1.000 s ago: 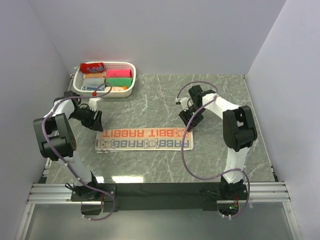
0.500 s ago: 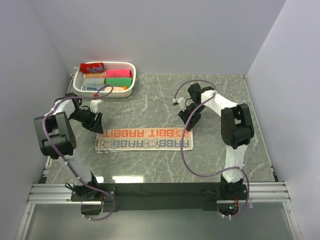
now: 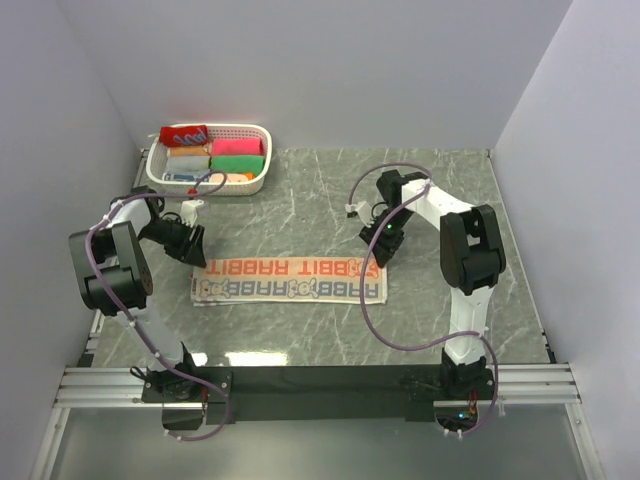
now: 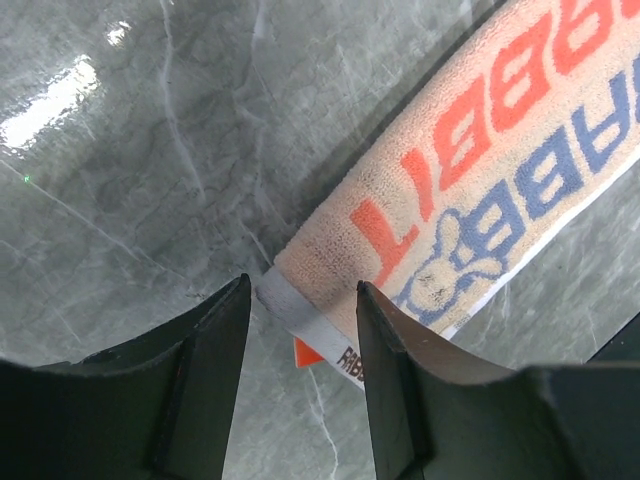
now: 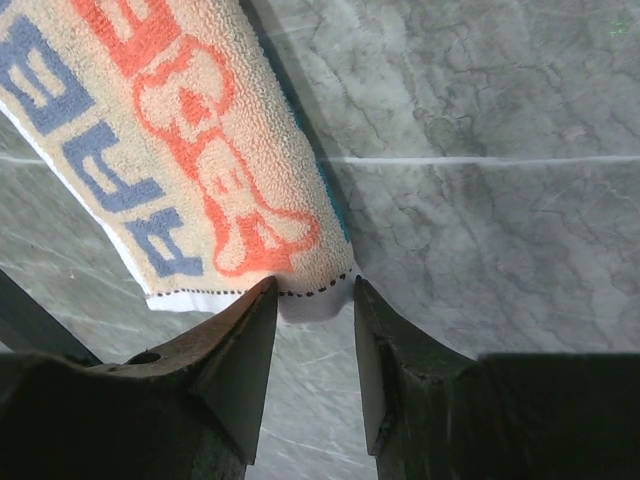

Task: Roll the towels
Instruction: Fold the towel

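A cream towel point(image 3: 290, 280) with orange-red and blue letters lies flat as a long strip in the middle of the table. My left gripper point(image 3: 194, 246) points down at its left end. In the left wrist view this gripper point(image 4: 303, 290) is open, and the grey hem corner of the towel point(image 4: 440, 180) lies between the fingertips. My right gripper point(image 3: 378, 250) is at the towel's right end. It is open too point(image 5: 313, 290), straddling the white stitched hem of the towel point(image 5: 200, 130). A red rolled towel point(image 3: 183, 135) rests on the basket's left rim.
A white basket point(image 3: 262, 140) at the back left holds several rolled towels in pink, green and orange. Grey walls close in on the left, right and back. The arms' purple cables loop over the marble table point(image 3: 440, 200).
The right arm's forearm has swung slightly while its gripper stayed at the towel's right end. The left arm has barely moved. The towel lies as before.
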You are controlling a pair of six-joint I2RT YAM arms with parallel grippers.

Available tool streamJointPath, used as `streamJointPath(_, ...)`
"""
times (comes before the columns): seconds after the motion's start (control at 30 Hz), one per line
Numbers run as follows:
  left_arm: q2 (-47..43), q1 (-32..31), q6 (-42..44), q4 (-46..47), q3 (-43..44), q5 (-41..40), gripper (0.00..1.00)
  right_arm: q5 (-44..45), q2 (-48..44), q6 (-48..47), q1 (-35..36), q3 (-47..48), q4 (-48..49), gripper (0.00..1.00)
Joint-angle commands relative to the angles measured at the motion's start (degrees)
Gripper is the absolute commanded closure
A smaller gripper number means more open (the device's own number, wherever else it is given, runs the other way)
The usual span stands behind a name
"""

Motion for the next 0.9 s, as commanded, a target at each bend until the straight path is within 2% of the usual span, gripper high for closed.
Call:
streamJointPath(0.0,0.63,-0.15,0.01,0.8,1.26,0.32,0.48,0.57,0.23,-2.1,-0.43,1.66,-1.98,0.56)
streamJointPath(0.13,1.42,-0.15,-0.25,0.81,1.79,0.41,0.52,0.92,0.76,-1.93,-0.25,1.83,-1.1,0.57)
streamJointPath(0.2,1.42,-0.06,-0.25,0.98,1.79,0.41,0.58,1.01,1.2,-1.93,-0.43,2.27,-1.01,0.67)
streamJointPath(0.23,1.34,-0.15,-0.34,1.33,1.62,0.41,0.61,1.01,1.29,-2.19,-0.34,2.71,-1.28,0.76)
streamJointPath(0.3,1.16,-0.15,-0.08,2.03,1.35,0.32,0.7,0.75,1.29,-2.46,-0.43,2.89,-1.72,0.87)
streamJointPath(0.33,0.99,-0.06,0.18,2.04,1.18,0.32,0.73,0.57,1.29,-2.54,-0.43,3.24,-1.98,0.99)
streamJointPath(0.37,0.9,-0.06,0.54,2.21,1.09,0.41,0.81,0.31,1.2,-2.46,-0.34,3.41,-2.59,1.0)
streamJointPath(0.5,-0.06,-0.15,3.0,2.82,0.48,-1.16,0.99,-4.68,0.76,-2.54,-1.83,5.87,-7.86,1.0)
streamJointPath(0.6,-1.21,0.03,4.4,5.01,-1.37,-3.18,0.99,-9.95,2.33,-3.42,-6.48,10.52,-14.88,1.0)
streamJointPath(0.7,-1.21,0.03,4.32,6.43,-2.25,-3.46,0.99,-11.12,7.43,-3.78,-9.3,15.09,-20.34,1.0)
streamJointPath(0.87,0.02,0.12,2.39,8.01,-1.46,-3.19,0.99,-12.18,11.74,-1.41,-8.34,15.81,-18.42,1.0)
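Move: The left hand hovers over the towel's far left corner, with the corner about 1 cm below its open fingertips. The right hand stands the same way over the far right corner, also about 1 cm down. The towel's middle is roughly 19 cm to the left hand's right and 4 cm back. The near right corner lies some 8 cm back from the right hand, about level sideways, and the basket's middle about 23 cm ahead of the left hand and 2 cm right. Both hands shut their fingers and pinch the towel's far corners, left and right. The right then rises about 3.5 cm with its corner while swinging some 3 cm forward and slightly right, tilting some 15 degrees, and starts down again; the left keeps its pinch and sinks about 1.5 cm. ##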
